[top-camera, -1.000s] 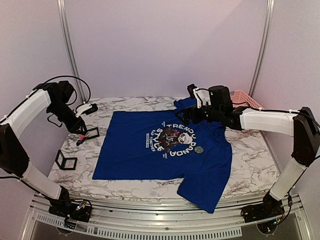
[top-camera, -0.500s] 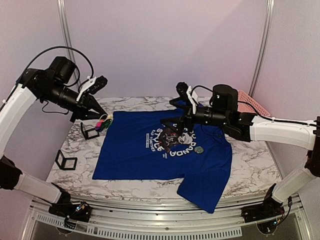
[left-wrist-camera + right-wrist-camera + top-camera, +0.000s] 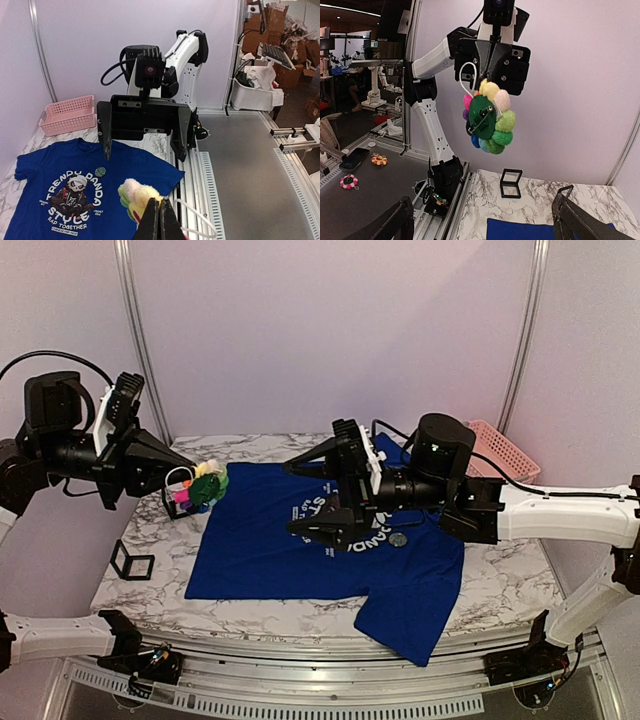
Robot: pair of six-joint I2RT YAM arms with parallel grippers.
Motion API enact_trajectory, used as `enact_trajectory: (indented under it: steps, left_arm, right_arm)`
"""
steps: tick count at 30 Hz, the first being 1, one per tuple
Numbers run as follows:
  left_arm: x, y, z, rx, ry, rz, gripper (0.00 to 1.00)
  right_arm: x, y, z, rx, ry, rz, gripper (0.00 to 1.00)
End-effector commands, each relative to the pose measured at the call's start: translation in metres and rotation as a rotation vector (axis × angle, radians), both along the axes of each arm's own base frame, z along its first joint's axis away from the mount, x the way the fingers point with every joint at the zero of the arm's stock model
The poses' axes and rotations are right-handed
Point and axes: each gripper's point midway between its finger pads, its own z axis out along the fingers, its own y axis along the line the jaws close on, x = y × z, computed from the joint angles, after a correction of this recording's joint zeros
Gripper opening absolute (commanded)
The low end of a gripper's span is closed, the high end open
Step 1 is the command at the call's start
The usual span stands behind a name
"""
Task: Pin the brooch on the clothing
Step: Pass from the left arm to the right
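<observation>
The brooch (image 3: 203, 486), a fluffy flower of yellow, pink, green and blue petals, hangs in the air above the table's left side. My left gripper (image 3: 190, 478) is shut on its top edge. In the left wrist view its yellow and green petals (image 3: 136, 196) stick out left of the shut fingertips (image 3: 161, 215). The right wrist view shows the brooch's green back with its metal pin (image 3: 490, 117). My right gripper (image 3: 305, 498) is open above the clothing (image 3: 260, 550), pointing at the brooch with a gap between them. The blue T-shirt (image 3: 35, 175) lies flat, print up.
A round grey disc (image 3: 398, 539) lies on the shirt beside the print. Two black open-frame holders (image 3: 131, 562) (image 3: 180, 505) stand on the marble at the left. A pink lattice basket (image 3: 495, 445) is at the back right corner.
My left gripper has lifted the brooch off the table near the black holder and turned it toward the right arm. The right gripper has swung left over the shirt to face it.
</observation>
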Motion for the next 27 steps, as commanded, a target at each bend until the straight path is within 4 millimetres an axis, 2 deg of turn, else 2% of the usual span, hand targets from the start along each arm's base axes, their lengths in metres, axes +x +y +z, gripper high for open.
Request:
enact_trajectory:
  steps: [1,8,18,20,27]
  left_arm:
    - [-0.018,-0.004,0.024,-0.096,-0.018,-0.069,0.0]
    - [-0.039,-0.001,0.02,-0.119,-0.035,-0.139,0.0]
    - [-0.04,-0.014,0.02,-0.17,-0.011,-0.215,0.0]
    - [-0.04,-0.017,0.019,-0.172,-0.009,-0.229,0.0]
    - [-0.034,-0.028,0.015,-0.182,0.017,-0.251,0.0]
  right_arm:
    - [-0.014,0.024,0.02,0.057,0.0,0.052,0.94]
    - [-0.019,0.045,0.028,0.072,0.039,0.149,0.88]
    - [-0.025,0.057,0.027,0.033,0.075,0.216,0.76]
    - [-0.026,0.057,0.027,0.03,0.077,0.22,0.7]
    - [-0.032,0.054,0.023,0.004,0.062,0.246,0.37]
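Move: About 13 cm to the right hand's left, level with it fore and aft and some 3 cm higher, is the brooch, already held in the left gripper. The open right gripper it is taken to lies roughly 15 cm to the left hand's right and 6 cm lower, neither ahead nor back. The clothing's middle is about 28 cm ahead of the right hand and 36 cm below, with a round badge some 17 cm to that hand's right, 25 cm ahead and 36 cm down. Closing in on each other in mid-air, the right hand slides about 5 cm left towards the brooch, rising and easing back a little, and narrows its wide-open fingers to under half around the near rim. The left hand keeps its pinch, draws back some 3 cm, then carries the brooch 2 cm right, swinging about 13 degrees clockwise with fingertips tilting up. ##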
